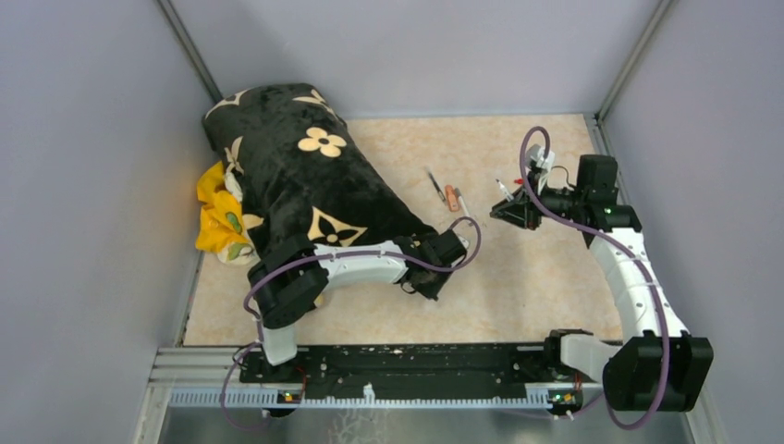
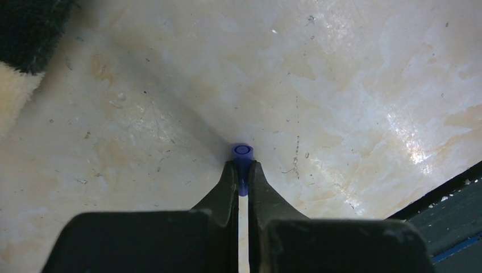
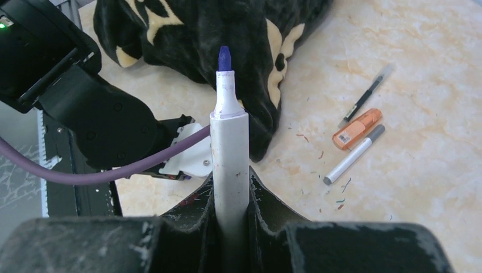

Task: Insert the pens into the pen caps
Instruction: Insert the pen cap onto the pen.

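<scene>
My left gripper [image 2: 242, 166] is shut on a small purple pen cap [image 2: 242, 152], low over the table, with the cap's open end poking out past the fingertips. In the top view this gripper [image 1: 427, 277] sits beside the blanket's near corner. My right gripper [image 3: 230, 177] is shut on a white-barrelled marker [image 3: 229, 136] whose bare purple tip points away from the jaws, toward the left arm. It hovers at the right of the table [image 1: 510, 211]. Three more pens lie between the arms: a thin dark pen [image 3: 364, 101], a short orange marker [image 3: 357, 129] and a white marker [image 3: 353, 155].
A black blanket with cream flower prints [image 1: 305, 185] covers the table's left rear, with a yellow cloth [image 1: 220, 217] tucked at its left side. Grey walls close in the left, back and right. A black rail [image 1: 407, 363] runs along the near edge.
</scene>
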Tool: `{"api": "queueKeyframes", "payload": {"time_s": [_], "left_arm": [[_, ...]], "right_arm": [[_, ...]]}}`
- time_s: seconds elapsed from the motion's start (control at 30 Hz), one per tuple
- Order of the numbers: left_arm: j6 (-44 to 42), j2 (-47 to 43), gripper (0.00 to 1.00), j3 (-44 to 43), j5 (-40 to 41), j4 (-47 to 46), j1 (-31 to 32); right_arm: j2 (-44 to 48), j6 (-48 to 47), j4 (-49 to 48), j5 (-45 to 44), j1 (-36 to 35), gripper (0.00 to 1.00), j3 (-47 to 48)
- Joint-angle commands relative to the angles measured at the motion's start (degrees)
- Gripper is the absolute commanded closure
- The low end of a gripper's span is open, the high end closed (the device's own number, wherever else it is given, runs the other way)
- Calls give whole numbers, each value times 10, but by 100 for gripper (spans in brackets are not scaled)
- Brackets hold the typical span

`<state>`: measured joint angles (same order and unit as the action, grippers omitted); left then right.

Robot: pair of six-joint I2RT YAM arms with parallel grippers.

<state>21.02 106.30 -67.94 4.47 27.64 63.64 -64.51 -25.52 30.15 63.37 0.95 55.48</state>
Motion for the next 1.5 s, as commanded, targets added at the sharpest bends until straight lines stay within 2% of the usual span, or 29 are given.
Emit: {"api": "queueKeyframes", "payload": {"time_s": [0.0, 0.17, 0.37, 0.5, 0.6, 0.7, 0.8, 0.87, 1.03, 1.3, 1.47], "left_arm": [[-12, -27, 100, 35, 25, -77, 5], [-52, -89, 100, 58, 85, -134, 5], [-107, -208, 100, 115, 99, -265, 4], [-151, -288, 100, 181, 90, -401, 4], [-157, -341, 100, 236, 92, -507, 4], [-144, -380, 100, 283, 85, -597, 1], [-110, -403, 100, 311, 75, -662, 0], [-82, -416, 100, 331, 75, -713, -1], [-33, -424, 100, 369, 136, -848, 0], [21, -412, 100, 364, 199, -938, 0], [57, -398, 100, 352, 228, -946, 0]], "right_arm": [[41, -2, -50, 51, 4, 100, -22], [68, -39, -63, 74, 4, 100, -59], [65, -108, -32, 102, 3, 100, -66], [44, -107, -15, 84, -6, 100, -34], [15, -141, 36, 59, -51, 100, 12], [-3, -139, 34, 62, -88, 100, 28], [1, -59, -58, 114, -102, 100, -12], [3, -48, -77, 126, -113, 100, -36], [-4, 23, -125, 155, -135, 100, -50], [-9, 79, -168, 107, -147, 100, -58], [-6, 81, -169, 108, -153, 100, -60]]}}
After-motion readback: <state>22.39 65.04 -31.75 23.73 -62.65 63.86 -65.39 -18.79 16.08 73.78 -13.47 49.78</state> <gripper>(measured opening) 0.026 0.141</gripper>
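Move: The uncapped marker in the right hand, blue tip out ahead and up, lies about 13 cm ahead of the left hand, 14 cm to its right and 24 cm above. The blanket's corner is about 12 cm ahead of the left hand. From the right hand the purple cap in the left fingers is roughly 10 cm back, 15 cm left and 22 cm below; the grey-capped marker lies 13 cm ahead, 8 cm left and 23 cm below. The left hand, keeping its pinch on the purple cap, carries it up some 34 cm from the table, drifting slightly forward and then left, while the wrist swings from pointing down to pointing forward-right and slightly up. The right hand keeps hold of the uncapped marker and brings it about 9 cm left and back, turning some 20 degrees counter-clockwise. ##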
